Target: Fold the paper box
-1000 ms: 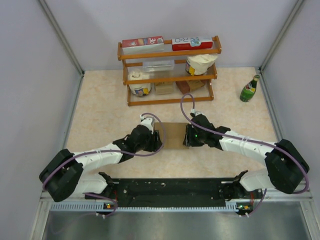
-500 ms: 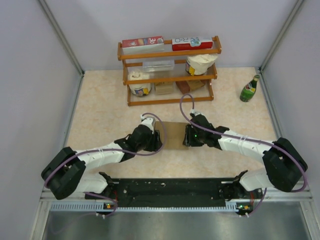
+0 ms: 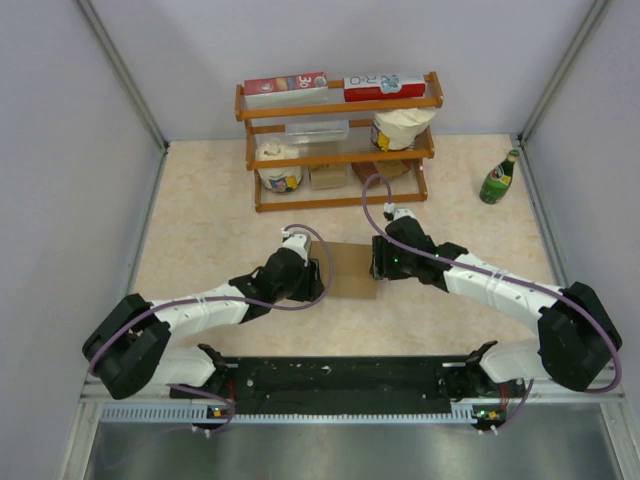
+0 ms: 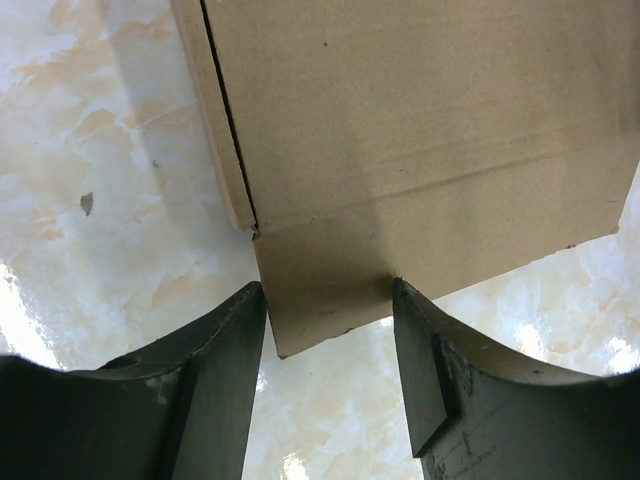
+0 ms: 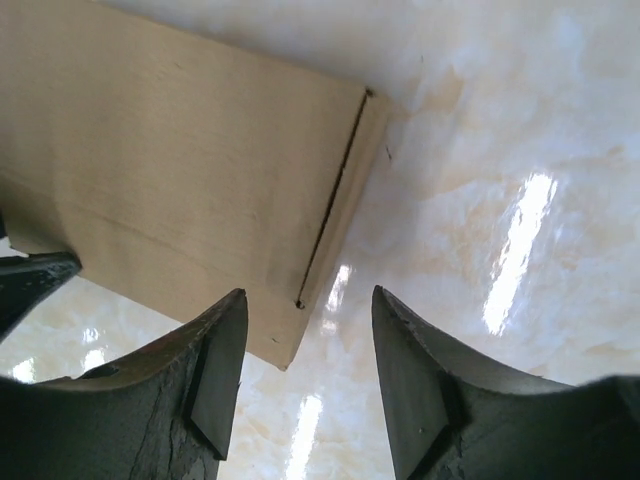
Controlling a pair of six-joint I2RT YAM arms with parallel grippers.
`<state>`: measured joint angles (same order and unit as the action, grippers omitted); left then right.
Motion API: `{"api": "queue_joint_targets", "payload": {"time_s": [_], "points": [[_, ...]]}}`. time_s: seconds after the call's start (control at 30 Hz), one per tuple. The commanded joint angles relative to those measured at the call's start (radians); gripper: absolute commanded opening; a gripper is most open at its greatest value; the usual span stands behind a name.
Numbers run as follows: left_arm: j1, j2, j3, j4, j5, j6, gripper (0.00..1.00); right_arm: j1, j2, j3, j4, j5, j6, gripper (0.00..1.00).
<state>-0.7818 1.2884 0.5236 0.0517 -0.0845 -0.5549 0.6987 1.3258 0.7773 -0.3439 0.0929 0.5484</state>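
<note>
The paper box (image 3: 349,270) is a flat brown cardboard carton lying on the marbled table between my two grippers. Its left end (image 4: 420,120) reaches into my left gripper (image 4: 330,300), and a short flap sits between both fingertips, touching each. In the top view that left gripper (image 3: 312,282) is at the box's left edge. My right gripper (image 3: 378,262) stands open at the box's right end. One corner of the box (image 5: 180,180) lies by its left finger (image 5: 215,380), and there is bare table up to its right finger (image 5: 420,380).
A wooden shelf (image 3: 335,140) stands at the back with red-and-white cartons on top and tubs and small items below. A green bottle (image 3: 499,178) stands at the back right. Grey walls close in both sides.
My right gripper has opened, let go of the box's right end and shifted slightly toward the shelf. The left gripper has kept its hold and barely moved.
</note>
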Motion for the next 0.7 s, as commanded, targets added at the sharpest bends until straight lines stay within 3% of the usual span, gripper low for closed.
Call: {"api": "queue_joint_targets", "payload": {"time_s": [0.0, 0.3, 0.67], "points": [[-0.004, 0.008, 0.032, 0.014, -0.018, 0.013, 0.58, -0.01, -0.024, 0.091, 0.063, 0.045, -0.142, 0.51], [-0.004, 0.029, 0.039, 0.022, -0.012, 0.013, 0.58, -0.057, 0.088, 0.094, 0.29, -0.036, -0.185, 0.31], [-0.004, 0.038, 0.044, 0.023, -0.015, 0.016, 0.58, -0.059, 0.19, 0.12, 0.316, -0.025, -0.196, 0.27]]}}
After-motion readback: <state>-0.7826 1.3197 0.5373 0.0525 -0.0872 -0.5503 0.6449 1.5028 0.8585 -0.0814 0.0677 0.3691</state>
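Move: The right hand hangs by the near right corner of the paper box; the lid's far right corner lies about 8 cm ahead, 1 cm to its right and 3 cm lower. The middle of the box is some 3 cm ahead and 7 cm left of this hand, and the wooden rack's front rail about 20 cm ahead and 7 cm left. From the left hand, at the box's near left corner, that far right corner lies roughly 11 cm ahead and 13 cm right. The right hand arcs from the box's near right corner along its right side towards the far right corner, about 7 cm forward and 2.5 cm left, rising some 3.5 cm and then sinking nearly 3, while its fingers close by about half and their tips swing outward some 10 degrees; it ends over the lid just short of that corner, with contact not clear. The left hand keeps its half-open fingers around the near left corner of the front flap, staying essentially in place. ##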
